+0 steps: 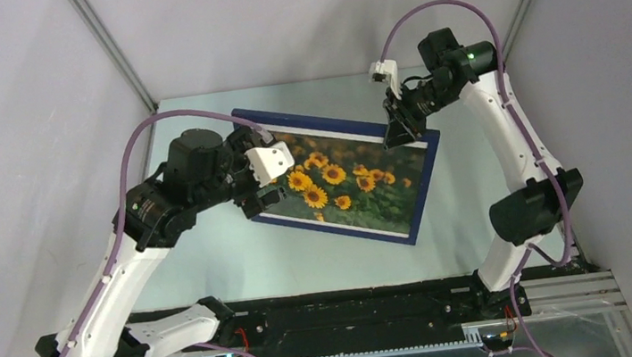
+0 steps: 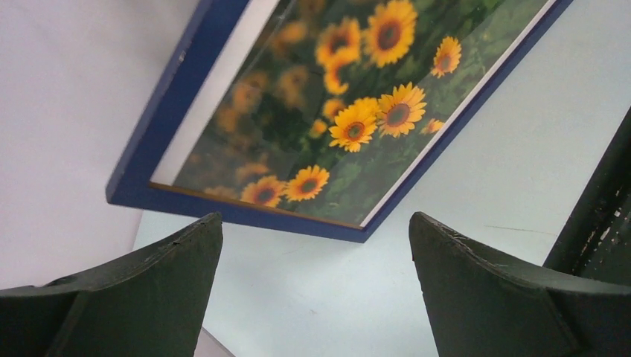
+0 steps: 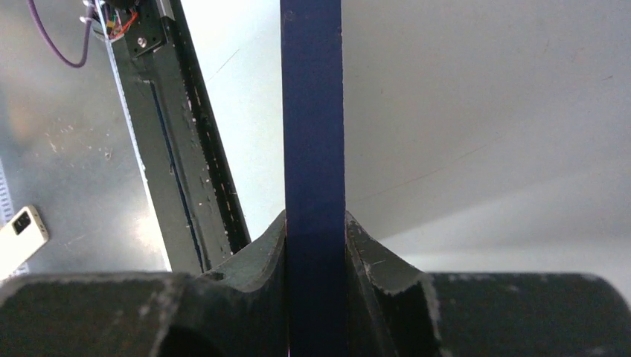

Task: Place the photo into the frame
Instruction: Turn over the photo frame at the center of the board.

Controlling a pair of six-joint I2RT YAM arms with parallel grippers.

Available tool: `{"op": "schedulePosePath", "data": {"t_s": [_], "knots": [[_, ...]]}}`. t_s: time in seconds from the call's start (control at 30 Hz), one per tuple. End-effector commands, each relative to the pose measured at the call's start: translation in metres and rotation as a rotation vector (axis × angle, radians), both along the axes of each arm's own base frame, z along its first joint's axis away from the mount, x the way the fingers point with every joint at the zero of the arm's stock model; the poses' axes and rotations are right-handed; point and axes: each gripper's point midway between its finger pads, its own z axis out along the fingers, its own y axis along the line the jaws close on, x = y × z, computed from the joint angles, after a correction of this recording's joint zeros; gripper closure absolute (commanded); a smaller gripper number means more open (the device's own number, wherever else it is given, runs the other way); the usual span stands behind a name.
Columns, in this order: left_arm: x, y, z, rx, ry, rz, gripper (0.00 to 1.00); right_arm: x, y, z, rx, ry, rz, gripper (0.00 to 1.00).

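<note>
The frame (image 1: 338,231), dark blue rails facing up, is held up slanted above the middle of the table. The photo (image 1: 340,185) of yellow sunflowers on dark green fills it behind the pane. My right gripper (image 1: 403,133) is shut on the frame's far rail, near the right corner. In the right wrist view the blue rail (image 3: 312,111) runs straight out from between the right gripper (image 3: 314,223) fingers. My left gripper (image 1: 253,196) hovers over the frame's left end, open. In the left wrist view the left gripper (image 2: 316,230) holds nothing; the frame (image 2: 160,123) and photo (image 2: 372,111) lie just beyond the fingertips.
Grey walls close in the table on the left, back and right, with metal posts (image 1: 113,49) in the back corners. The black base rail (image 1: 355,313) of the arms runs along the near edge. A small white device (image 3: 18,238) lies beside that rail.
</note>
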Motion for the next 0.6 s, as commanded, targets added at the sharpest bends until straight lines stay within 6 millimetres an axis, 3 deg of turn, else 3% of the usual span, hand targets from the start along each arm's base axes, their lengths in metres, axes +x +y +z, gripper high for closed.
{"op": "schedulePosePath", "data": {"t_s": [0.0,0.37,0.57], "knots": [[-0.001,0.0,-0.002,-0.026,0.007,0.012,0.0,0.017,-0.008,-0.011,-0.001,0.035,0.001,1.0],[0.006,0.002,-0.041,0.049,0.083,0.046,0.0,0.071,-0.036,-0.071,0.037,0.187,-0.015,0.98],[0.012,-0.003,-0.055,0.076,0.121,0.05,0.0,0.095,-0.047,-0.114,0.053,0.29,-0.055,0.98]]}}
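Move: The right gripper already pinches the raised far edge of the photo frame near its right end. The frame's middle lies about 15 cm to its left, 4 cm back and 13 cm lower; the frame's near right corner is some 15 cm back, roughly level sideways, and about 27 cm below. From the open left gripper, the frame's middle is about 13 cm to the right, 3 cm ahead and 18 cm lower. Keep the right grip on the frame's far edge and carry it forward and down in an arc, about 9 cm down and 8 cm forward with a slip to the right, dropping mostly in the second half while the wrist tips over some 20 degrees. Sink the open left gripper about 5 cm beside the frame's left end, holding nothing. ##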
